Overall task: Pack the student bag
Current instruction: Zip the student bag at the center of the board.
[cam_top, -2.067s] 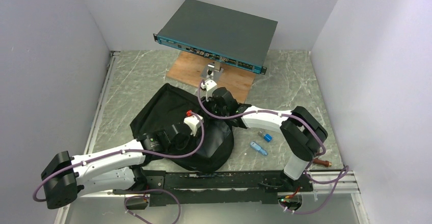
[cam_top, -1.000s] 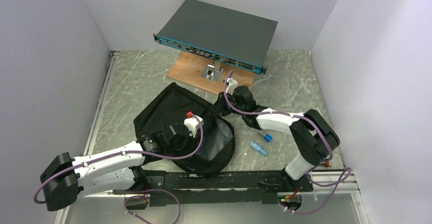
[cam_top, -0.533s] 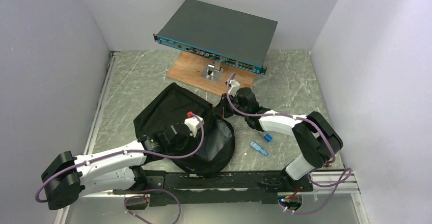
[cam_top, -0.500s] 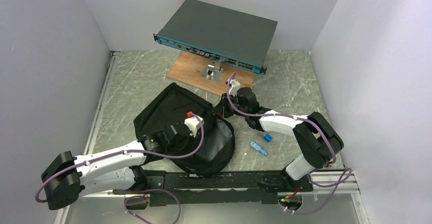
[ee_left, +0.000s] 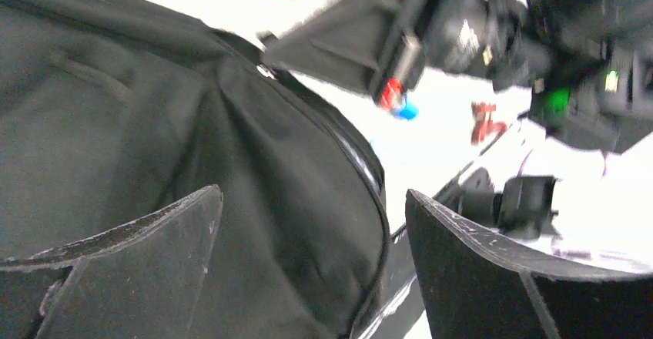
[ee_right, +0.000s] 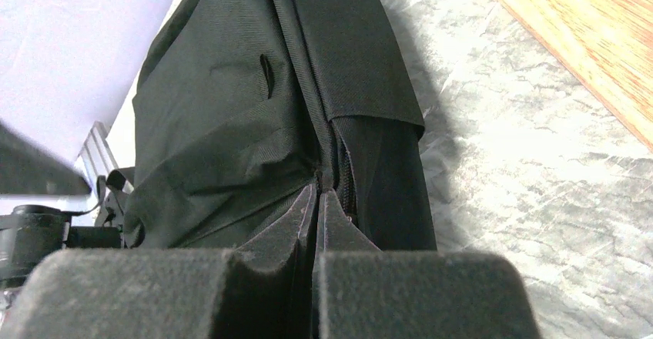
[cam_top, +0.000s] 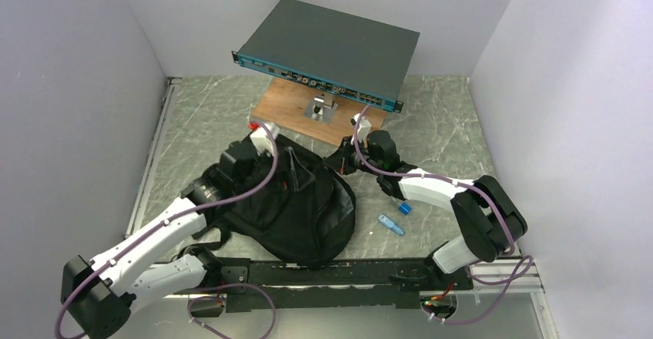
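The student bag (cam_top: pixel 308 216), a black soft backpack, lies on the marble table in front of the arm bases. My left gripper (cam_top: pixel 296 171) hovers open over the bag's upper middle. In the left wrist view its fingers (ee_left: pixel 313 192) stand wide apart above the black fabric (ee_left: pixel 115 123), with nothing between them. My right gripper (cam_top: pixel 336 162) is at the bag's upper right edge. In the right wrist view its jaws (ee_right: pixel 318 192) are pressed together on the zipper pull where the bag's (ee_right: pixel 223 100) zipper line ends.
A dark grey rack device (cam_top: pixel 327 50) with a teal front sits on a stand over a wooden board (cam_top: pixel 289 108) at the back. Two small blue items (cam_top: pixel 391 225) (cam_top: pixel 400 206) lie on the table right of the bag. Walls close in on three sides.
The left gripper let go and opened, and its arm swung up to the bag's upper left. The bag still lies open on its right side. The right gripper shifted slightly right and stayed shut.
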You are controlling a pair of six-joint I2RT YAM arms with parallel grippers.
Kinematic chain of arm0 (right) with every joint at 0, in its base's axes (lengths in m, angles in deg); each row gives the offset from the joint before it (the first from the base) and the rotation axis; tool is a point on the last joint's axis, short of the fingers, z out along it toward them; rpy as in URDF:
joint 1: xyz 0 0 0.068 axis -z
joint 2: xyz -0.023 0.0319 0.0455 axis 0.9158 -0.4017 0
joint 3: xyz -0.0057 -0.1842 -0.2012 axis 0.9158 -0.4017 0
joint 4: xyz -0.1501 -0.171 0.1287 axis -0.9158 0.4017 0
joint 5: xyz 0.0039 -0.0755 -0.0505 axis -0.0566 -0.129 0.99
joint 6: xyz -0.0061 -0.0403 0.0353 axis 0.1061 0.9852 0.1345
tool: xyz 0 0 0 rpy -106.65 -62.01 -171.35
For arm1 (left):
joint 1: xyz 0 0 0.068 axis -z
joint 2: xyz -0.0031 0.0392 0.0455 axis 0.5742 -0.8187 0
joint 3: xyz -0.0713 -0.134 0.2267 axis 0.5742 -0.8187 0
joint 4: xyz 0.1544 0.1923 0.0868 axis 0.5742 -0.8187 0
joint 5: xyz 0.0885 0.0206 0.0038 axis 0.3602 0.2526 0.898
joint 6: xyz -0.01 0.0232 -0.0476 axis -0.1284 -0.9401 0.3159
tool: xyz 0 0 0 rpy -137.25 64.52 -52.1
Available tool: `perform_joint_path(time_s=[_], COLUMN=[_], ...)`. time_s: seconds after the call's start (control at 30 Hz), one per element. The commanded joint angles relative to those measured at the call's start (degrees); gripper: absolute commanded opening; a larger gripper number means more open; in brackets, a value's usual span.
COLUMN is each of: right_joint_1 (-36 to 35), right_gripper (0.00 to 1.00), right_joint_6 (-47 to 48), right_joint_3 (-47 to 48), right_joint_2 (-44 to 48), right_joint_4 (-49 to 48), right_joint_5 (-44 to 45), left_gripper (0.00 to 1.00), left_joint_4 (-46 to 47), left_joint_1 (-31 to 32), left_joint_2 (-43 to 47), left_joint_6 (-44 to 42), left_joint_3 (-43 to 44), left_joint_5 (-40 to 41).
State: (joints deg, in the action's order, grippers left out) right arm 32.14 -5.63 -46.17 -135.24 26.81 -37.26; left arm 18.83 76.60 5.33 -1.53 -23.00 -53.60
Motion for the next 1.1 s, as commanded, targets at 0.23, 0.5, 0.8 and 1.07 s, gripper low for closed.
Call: perform_joint_path(time_s=[0.23,0.5,0.8,1.07], right_joint_1=[0.5,-0.5,-1.8,-3.9], right_gripper=[0.00,0.00,0.00,0.00], right_joint_6=[-0.8,5.2,14.6,11.9], right_joint_3=[-2.2,-2.2,-2.3,-5.1], right_joint_2=[3.4,4.8,8.3,12.8], right_joint_4=[-7.6,-6.5,-1.6,-1.6], right_joint_5=[-2.9,-4.1,-4.2,-0.3], left_gripper=[0.79,0.75,0.75,0.17], left_joint_4=[-13.9,-27.7,-30.7,-27.2], left_joint_1=[-10.3,-10.2,-12.1,-14.3], left_joint_2=[-27.0,-42.0,-52.0,-49.6], left_joint_6=[20.5,31.6,33.9,36.4], left_joint_3=[20.9,33.0,38.1,33.9], left_joint_5=[-3.2,2.0,5.1,17.0])
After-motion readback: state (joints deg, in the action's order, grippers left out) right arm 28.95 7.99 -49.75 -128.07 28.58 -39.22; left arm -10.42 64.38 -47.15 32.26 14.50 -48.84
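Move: The left hand, open and empty, is going for the fabric edge beside the student bag's zipper, about 13 cm ahead of it, level sideways and 13 cm below. The zipper pull, at the right hand's tips, is roughly 10 cm ahead, 5 cm right and 9 cm below; the gaping bag mouth is some 4 cm ahead, 4 cm right, 14 cm below. The wooden base stands about 15 cm beyond that edge. From the right hand, the edge lies 3 cm ahead, 4 cm left, 3 cm below. The left fingers come to pinch the bag's fabric edge next to the zipper, closing mostly at the very end after the hand swings forward and then down, about 13 cm each way, tipping steeply downward and turning counter-clockwise. The right hand keeps its fingers shut by the zipper pull, easing back some 3 cm and turning slightly counter-clockwise. ##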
